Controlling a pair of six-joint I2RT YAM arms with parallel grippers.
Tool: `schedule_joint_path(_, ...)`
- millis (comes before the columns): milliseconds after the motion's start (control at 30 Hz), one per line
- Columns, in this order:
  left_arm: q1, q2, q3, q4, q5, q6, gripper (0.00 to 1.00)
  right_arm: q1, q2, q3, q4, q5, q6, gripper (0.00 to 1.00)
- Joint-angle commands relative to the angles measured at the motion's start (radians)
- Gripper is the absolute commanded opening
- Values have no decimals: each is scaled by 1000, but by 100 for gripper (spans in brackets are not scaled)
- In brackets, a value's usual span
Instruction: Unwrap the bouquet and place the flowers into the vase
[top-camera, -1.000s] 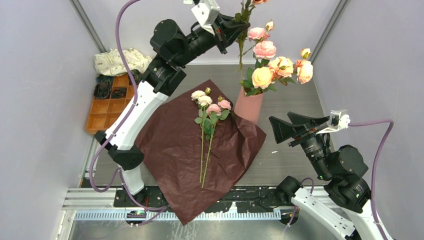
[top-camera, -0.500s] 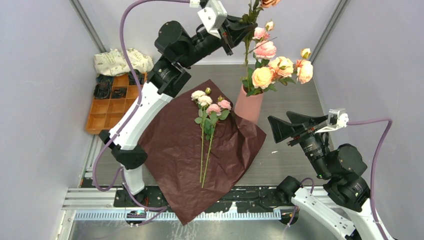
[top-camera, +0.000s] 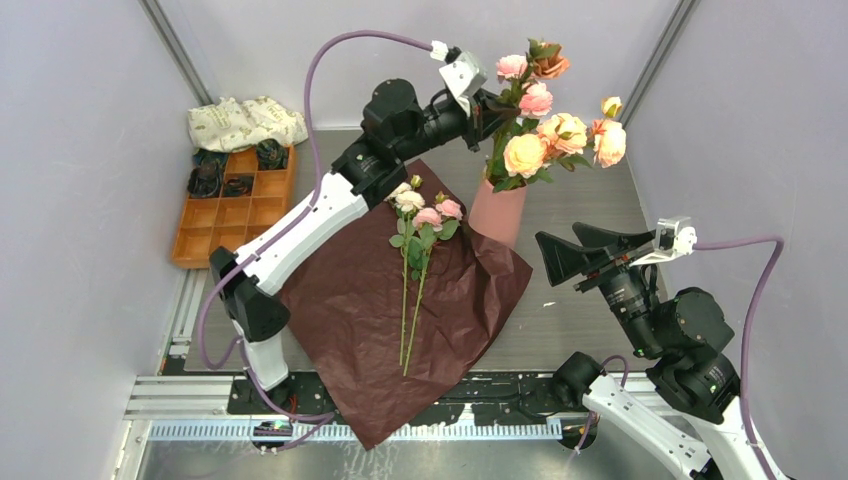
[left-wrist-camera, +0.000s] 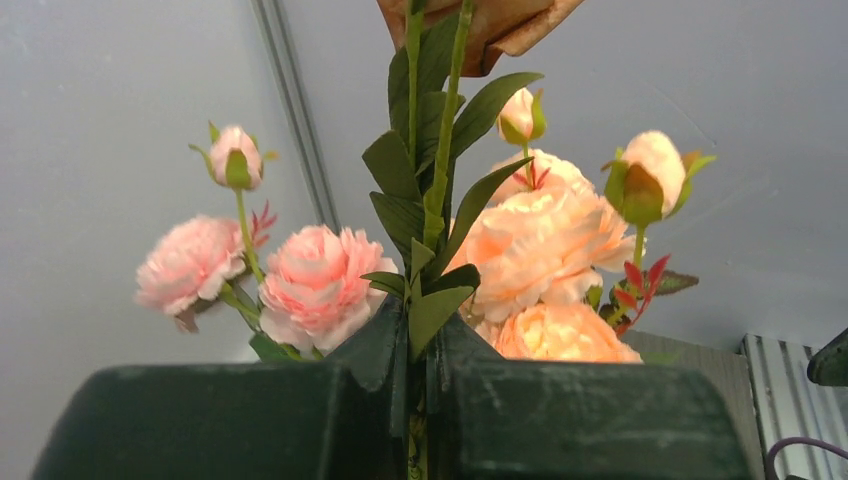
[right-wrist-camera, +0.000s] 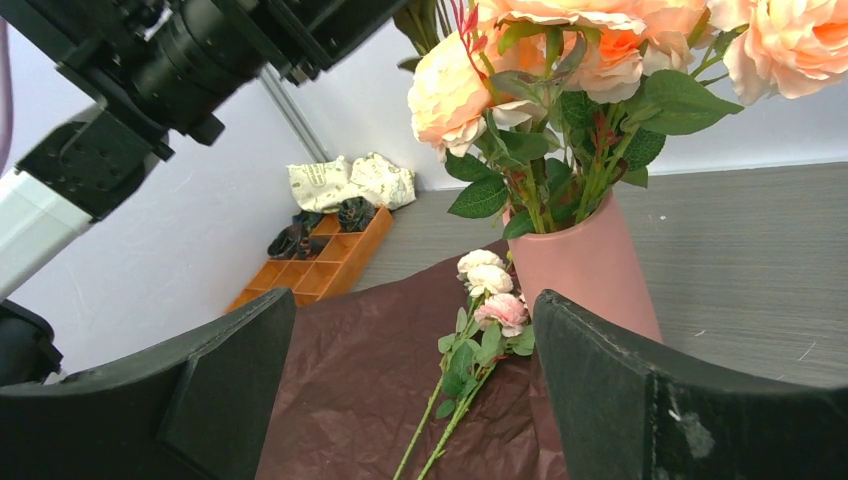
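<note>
The bouquet is undone: its maroon paper (top-camera: 360, 300) lies spread flat, with two stems of flowers (top-camera: 415, 262) on it. The salmon-pink vase (top-camera: 497, 212) stands at the paper's far right corner and holds several pink and peach roses (top-camera: 560, 135). My left gripper (top-camera: 503, 106) is shut on one leafy flower stem (left-wrist-camera: 441, 170), held upright among those blooms just above the vase; its brownish bloom (top-camera: 548, 61) tops the bunch. My right gripper (top-camera: 562, 245) hangs open to the right of the vase (right-wrist-camera: 590, 265), with nothing between its fingers; the loose flowers (right-wrist-camera: 470, 365) show past them.
An orange compartment tray (top-camera: 215, 215) with dark items sits at the far left, a cream patterned cloth bundle (top-camera: 245, 120) behind it. Grey walls close in on both sides. The paper's near corner hangs over the table's front rail (top-camera: 450, 428).
My left arm has swung right and down, bringing the held stem from high above the vase into the bunch of roses. The right arm has stayed put.
</note>
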Motion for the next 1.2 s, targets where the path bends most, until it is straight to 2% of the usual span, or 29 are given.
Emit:
schedule_joint_path(0,-6,-105,-94,155,-6,-72,0,-4,-3,-5,49,-10,8,94)
schedule_joint_path(333,-5,-187,-399,305,-81,-168,0,-4,-13,-13,52,-22,24,94)
schedule_joint_path(700,-5,-169,-467,307,-159,-200,1,-2,-22,-16,48,-38,45,94)
schedule_joint_path(767,-5,-162,-460,292,-181,-206,8,-3,-23,-16,45,-39,47,94)
schedule_joint_path(900,-5,-160,-458,271,-211,-217,34,-2,-28,-19,44,-39,49,94)
schedule_joint_path(967,-5,-162,-457,259,-224,-217,43,-3,-29,-21,43,-38,49,94)
schedule_joint_path(1033,-6,-165,-456,237,-227,-215,48,-3,-29,-22,42,-40,50,94)
schedule_joint_path(1167,-6,-190,-480,217,-243,-211,51,-3,-27,-21,42,-41,51,95)
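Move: The left hand, fingers shut on the leafy stem of the brown-orange rose, has the vase's mouth some 20 cm below it, about 3 cm ahead and 4 cm to its right. The pink roses already in the vase stand roughly 8 cm ahead and 6 cm right of the hand, the peach roses about 2 cm back and 8 cm right. From the idle right hand the vase's mouth lies about 19 cm ahead, 4 cm left and 12 cm lower. The left hand sinks almost straight down, about 10 cm towards the vase's mouth, lowering the held brown-orange rose among the flowers there while the wrist rolls some 15 degrees so that the hand's forward side dips. With nearly all of that drop done, the fingers open to about half and let go of the stem, the hand easing a centimetre or so forward and turning slightly counter-clockwise beside the leaves. ##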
